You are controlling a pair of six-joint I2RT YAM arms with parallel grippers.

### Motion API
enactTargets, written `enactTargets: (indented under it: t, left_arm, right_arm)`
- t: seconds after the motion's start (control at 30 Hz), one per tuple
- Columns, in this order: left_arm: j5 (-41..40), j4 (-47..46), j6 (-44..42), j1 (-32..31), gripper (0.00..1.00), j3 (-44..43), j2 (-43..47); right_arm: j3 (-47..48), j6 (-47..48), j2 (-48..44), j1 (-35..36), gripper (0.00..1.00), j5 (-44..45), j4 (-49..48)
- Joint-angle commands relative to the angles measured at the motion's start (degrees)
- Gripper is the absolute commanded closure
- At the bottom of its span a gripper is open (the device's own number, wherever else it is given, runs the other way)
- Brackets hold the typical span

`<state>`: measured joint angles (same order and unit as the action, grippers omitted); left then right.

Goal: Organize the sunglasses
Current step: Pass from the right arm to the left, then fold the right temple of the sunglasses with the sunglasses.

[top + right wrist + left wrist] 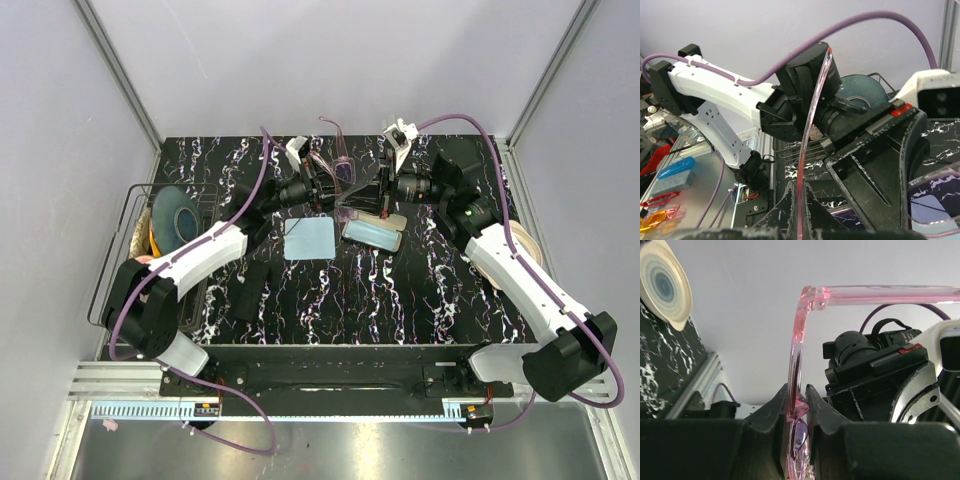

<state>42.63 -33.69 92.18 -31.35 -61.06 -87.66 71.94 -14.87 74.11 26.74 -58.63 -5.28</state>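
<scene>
Pink translucent sunglasses (340,165) hang in the air over the back middle of the table, between both arms. In the left wrist view their front frame (798,365) stands upright between the fingers of my left gripper (797,387), which is shut on it at the nose bridge. One temple (880,292) runs off to the right. My left gripper (328,190) comes in from the left. In the right wrist view my right gripper (800,185) is shut on a thin pink temple (812,125). My right gripper (380,195) faces the left one.
An open light-blue case (372,232) and a blue cloth (309,239) lie just below the grippers. A dark case lies nearer the front left. A wire basket (120,250) with a bowl (175,218) stands at the left edge.
</scene>
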Motion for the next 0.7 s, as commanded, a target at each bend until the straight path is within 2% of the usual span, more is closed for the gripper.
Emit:
enactTargets:
  t: [0.0,0.1,0.2,0.23,0.37,0.47,0.67]
  left_arm:
    - [0.17,2.39,-12.01,-0.37,0.84,-3.72,1.87]
    - [-0.61,5.12,-19.91,-0.37,0.84,-3.81,2.93]
    - [-1.06,8.02,-24.75,-0.37,0.83,-3.46,3.89]
    - [-1.06,8.64,-25.73,-0.29,0.83,-3.28,4.25]
    - [-2.11,10.13,-30.03,-0.37,0.79,-2.31,6.44]
    - [-2.82,13.65,-33.46,-0.20,0.78,-2.75,7.94]
    - [-0.62,13.30,-36.54,-0.11,0.76,-2.31,9.96]
  right_arm:
    - [0.30,-2.96,-0.98,0.50,0.97,7.99,1.84]
    - [0.57,-5.69,0.07,0.50,0.93,10.81,2.82]
    - [0.66,-8.06,0.86,0.50,0.80,12.49,3.08]
    - [0.57,-8.41,0.60,0.50,0.65,12.40,2.82]
    - [0.30,-7.10,0.51,0.59,0.43,14.50,3.86]
    - [2.15,-6.57,1.04,0.50,0.42,15.99,5.01]
    - [6.19,-5.08,2.80,0.42,0.38,22.94,12.04]
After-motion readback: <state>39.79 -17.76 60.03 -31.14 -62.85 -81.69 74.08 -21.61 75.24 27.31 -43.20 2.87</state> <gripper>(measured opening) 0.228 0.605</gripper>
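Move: The left fingers already hold the sunglasses' frame, whose middle is about 3 cm to the right of that gripper; from the right gripper, closed on a temple, it is roughly 5 cm left and 2 cm farther out. The open case lies about 7 cm ahead of the left gripper, 12 cm right and some 33 cm below. The blue cloth is roughly 6 cm ahead of the left gripper and 4 cm left, equally far down. Open the right gripper to over half so it lets go of the temple, sliding it about 4 cm forward and slightly down while it turns some 15 degrees clockwise. Keep the left fingers shut on the frame, sink them 1 to 2 cm, then ease a little left, rolling about 25 degrees with the hand's top towards the base and dipping the fingertips. ##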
